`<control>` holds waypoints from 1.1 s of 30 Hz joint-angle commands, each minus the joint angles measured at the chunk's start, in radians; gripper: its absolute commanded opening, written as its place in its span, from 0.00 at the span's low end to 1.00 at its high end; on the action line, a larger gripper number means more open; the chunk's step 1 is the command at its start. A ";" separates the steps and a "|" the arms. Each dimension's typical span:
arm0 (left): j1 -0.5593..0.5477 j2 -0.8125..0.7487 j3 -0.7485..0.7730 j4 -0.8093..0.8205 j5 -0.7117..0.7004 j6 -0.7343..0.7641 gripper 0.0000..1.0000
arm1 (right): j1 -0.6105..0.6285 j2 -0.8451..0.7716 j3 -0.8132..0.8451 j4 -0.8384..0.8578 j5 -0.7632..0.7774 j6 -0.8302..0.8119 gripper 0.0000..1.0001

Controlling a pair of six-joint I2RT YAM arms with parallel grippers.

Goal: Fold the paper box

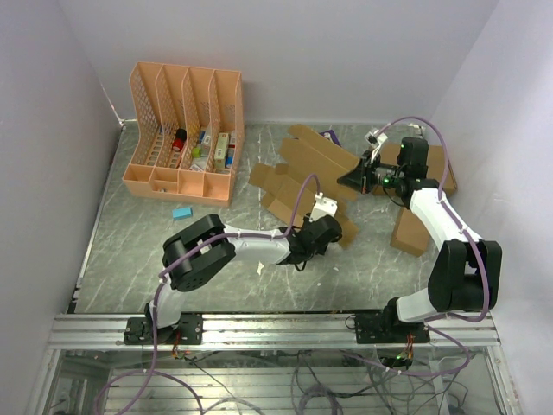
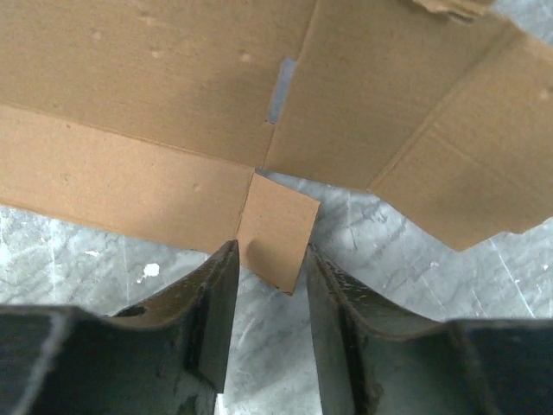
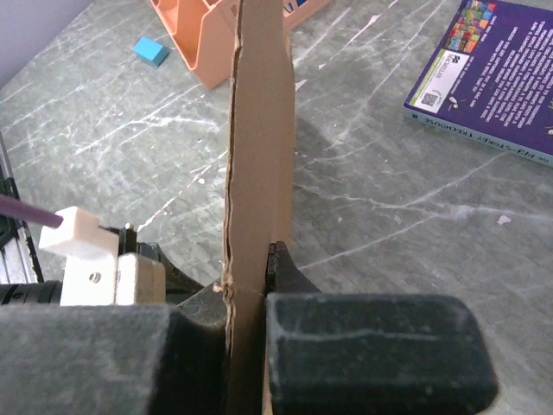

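Note:
The paper box (image 1: 298, 169) is a wide brown die-cut sheet spread on the table's middle. In the left wrist view its creased panels (image 2: 173, 95) fill the top, and one small tab (image 2: 275, 226) sticks out toward me. My left gripper (image 2: 270, 255) is open, its fingertips flanking that tab's end just above the table; in the top view it (image 1: 327, 226) sits at the sheet's near edge. My right gripper (image 3: 251, 277) is shut on a flap (image 3: 259, 130) of the sheet, seen edge-on and upright. From above it (image 1: 356, 179) holds the sheet's right side raised.
An orange file organiser (image 1: 186, 130) with small items stands at the back left, with a small blue block (image 1: 181, 212) in front of it. Other brown cartons (image 1: 410, 232) lie at the right. A purple book (image 3: 492, 73) lies on the table beyond the right gripper.

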 commanded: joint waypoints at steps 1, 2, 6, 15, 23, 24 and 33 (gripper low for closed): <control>0.022 -0.014 0.013 0.037 0.031 -0.008 0.44 | 0.005 0.019 0.031 -0.013 -0.011 -0.019 0.00; 0.027 -0.020 0.006 0.044 0.040 -0.009 0.40 | 0.006 0.018 0.031 -0.014 -0.010 -0.019 0.00; 0.049 -0.037 -0.007 0.051 0.070 -0.011 0.29 | 0.010 0.021 0.032 -0.017 -0.008 -0.025 0.00; 0.084 -0.061 -0.009 0.036 0.085 -0.001 0.23 | 0.022 0.031 0.040 -0.035 0.004 -0.045 0.00; 0.127 -0.048 0.001 0.016 0.124 -0.022 0.14 | 0.028 0.034 0.041 -0.040 0.006 -0.052 0.00; 0.131 -0.043 0.006 0.012 0.128 -0.026 0.14 | 0.029 0.036 0.043 -0.041 0.006 -0.053 0.00; 0.147 -0.032 0.016 -0.014 0.134 -0.050 0.15 | 0.030 0.036 0.044 -0.046 0.006 -0.056 0.00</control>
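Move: The left hand, half open and low, has the small corner tab just off its fingertips, about 3 cm ahead, straight in line and 1 cm lower. The box's side strip runs away from the tab, its middle roughly 4 cm ahead and 6 cm left of the hand, while the big end flap lies some 4 cm ahead and 6 cm right. For the right hand, still gripping the raised panel, that tab is about 10 cm back, 6 cm left and 17 cm below. The left fingertips close on the small corner tab, pinching it between the pads as the hand pushes forward about 4 cm and drifts some 2 cm left, rising slightly, with the wrist almost unturned. The right hand keeps its shut grip on the raised panel and eases about 1 cm left and down. ##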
